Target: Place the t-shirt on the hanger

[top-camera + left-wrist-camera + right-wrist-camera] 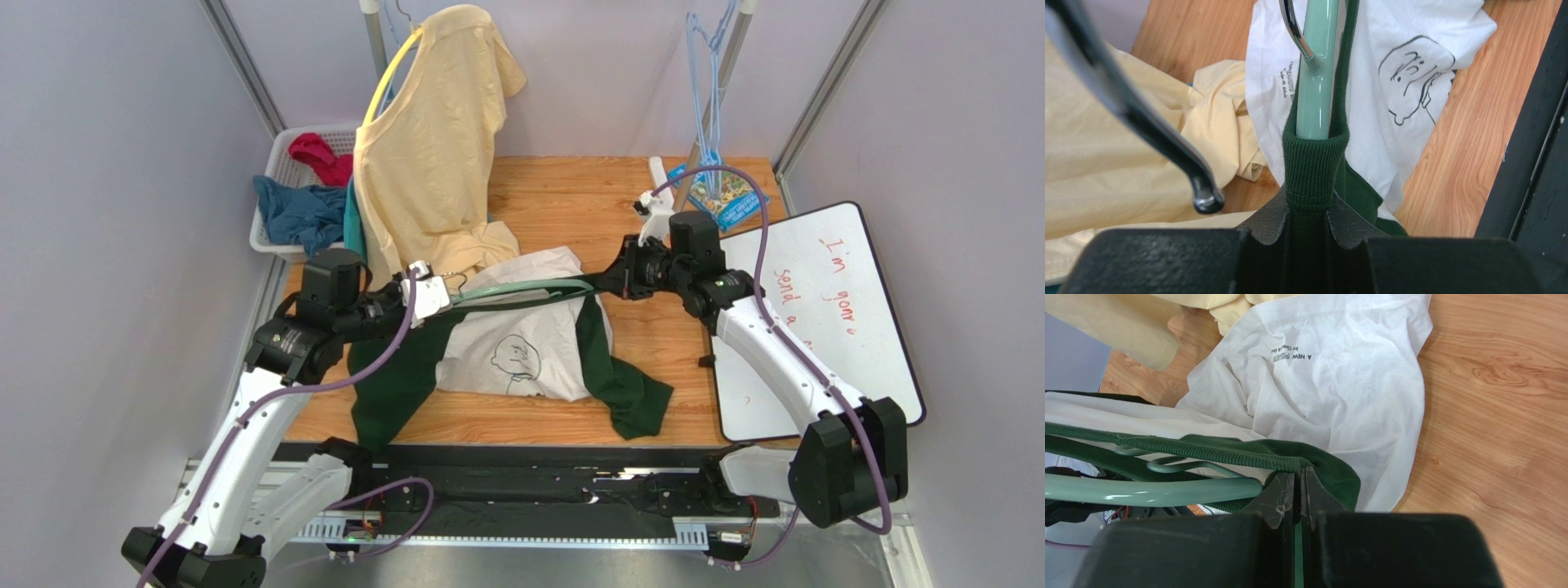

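The t-shirt (515, 349), white with dark green sleeves and a small drawing on the chest, lies mid-table. The pale green hanger (528, 292) stretches across its top between both grippers. My left gripper (423, 294) is shut on the ribbed green collar (1315, 165). The hanger's arm (1319, 73) runs into that collar just ahead of the jaws, and its metal hook (1137, 116) curves past on the left. My right gripper (613, 279) is shut on the collar's other end (1229, 454), next to the hanger's rounded arm (1155, 491). White t-shirt fabric (1333, 386) spreads beyond it.
A large pale yellow shirt (436, 135) hangs on a yellow hanger at the back and drapes onto the table beside the left gripper. A white basket (276, 165) of clothes stands back left. Light blue hangers (709, 74) hang back right. A whiteboard (834, 319) lies at the right.
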Robot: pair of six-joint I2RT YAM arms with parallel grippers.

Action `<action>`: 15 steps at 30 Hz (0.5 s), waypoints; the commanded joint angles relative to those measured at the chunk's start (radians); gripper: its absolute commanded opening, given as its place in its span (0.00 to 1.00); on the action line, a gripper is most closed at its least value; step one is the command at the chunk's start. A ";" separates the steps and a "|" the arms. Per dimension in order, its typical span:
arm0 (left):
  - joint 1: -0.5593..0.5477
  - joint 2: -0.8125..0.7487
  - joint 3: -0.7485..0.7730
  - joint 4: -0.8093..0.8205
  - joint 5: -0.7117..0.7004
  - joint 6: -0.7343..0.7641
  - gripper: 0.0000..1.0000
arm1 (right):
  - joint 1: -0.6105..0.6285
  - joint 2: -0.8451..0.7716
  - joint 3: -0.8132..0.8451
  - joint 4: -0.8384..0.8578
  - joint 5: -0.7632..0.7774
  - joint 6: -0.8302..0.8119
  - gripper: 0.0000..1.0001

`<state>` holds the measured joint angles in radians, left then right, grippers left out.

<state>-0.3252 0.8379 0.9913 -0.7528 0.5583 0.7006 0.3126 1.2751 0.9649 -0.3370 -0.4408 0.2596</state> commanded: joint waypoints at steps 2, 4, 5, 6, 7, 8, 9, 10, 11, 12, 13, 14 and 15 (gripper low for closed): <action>0.026 0.038 0.084 -0.123 -0.123 0.137 0.00 | -0.092 -0.069 0.081 -0.072 0.257 -0.102 0.00; 0.021 0.073 0.108 -0.125 -0.133 0.134 0.00 | -0.090 -0.098 0.093 -0.074 0.226 -0.118 0.00; 0.011 0.087 0.119 -0.125 -0.136 0.132 0.00 | -0.089 -0.105 0.098 -0.082 0.214 -0.129 0.00; 0.002 0.114 0.131 -0.125 -0.135 0.126 0.00 | -0.087 -0.111 0.112 -0.086 0.193 -0.132 0.00; -0.006 0.127 0.159 -0.125 -0.127 0.122 0.00 | -0.081 -0.117 0.123 -0.114 0.138 -0.138 0.00; -0.032 0.138 0.173 -0.123 -0.111 0.109 0.00 | -0.070 -0.131 0.130 -0.122 0.128 -0.144 0.00; -0.053 0.165 0.200 -0.115 -0.109 0.100 0.00 | -0.040 -0.141 0.136 -0.129 0.094 -0.158 0.00; -0.078 0.179 0.213 -0.109 -0.113 0.090 0.00 | -0.026 -0.152 0.152 -0.144 0.085 -0.169 0.00; -0.130 0.193 0.227 -0.106 -0.124 0.085 0.00 | -0.005 -0.169 0.162 -0.149 0.082 -0.177 0.00; -0.153 0.217 0.245 -0.096 -0.123 0.071 0.00 | 0.037 -0.177 0.175 -0.154 0.077 -0.198 0.00; -0.175 0.227 0.251 -0.085 -0.123 0.060 0.00 | 0.060 -0.181 0.207 -0.174 0.085 -0.207 0.00; -0.213 0.237 0.257 -0.074 -0.127 0.053 0.00 | 0.080 -0.190 0.222 -0.186 0.091 -0.217 0.00; -0.228 0.260 0.270 -0.054 -0.133 0.033 0.00 | 0.121 -0.194 0.239 -0.197 0.094 -0.232 0.00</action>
<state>-0.4892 1.0630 1.1965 -0.8219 0.4717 0.7685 0.3500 1.1332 1.1034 -0.4942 -0.4088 0.1200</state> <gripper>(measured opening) 0.187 0.006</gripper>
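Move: The right hand, gripping the right side of the t-shirt's collar, has the green hanger's right end about 2 cm to its left and 1 cm back, roughly level. From the left hand, which holds the hanger's left arm with the collar around it, that pinched collar edge is some 22 cm right, 6 cm ahead and 6 cm lower. The yellow shirt's hem lies about 14 cm ahead of the left hand, 5 cm right and 19 cm down. Upward, at a steady quick pace, the right hand raises its pinched collar edge some 7 cm above the hanger's right end, easing back slightly late on while its fingers tip up about 10 degrees. The left hand, keeping collar and hanger gripped, dips and edges forward a little, then swings about 4 cm right towards the right hand, feeding the hanger that way, rises slightly and turns a little clockwise. ##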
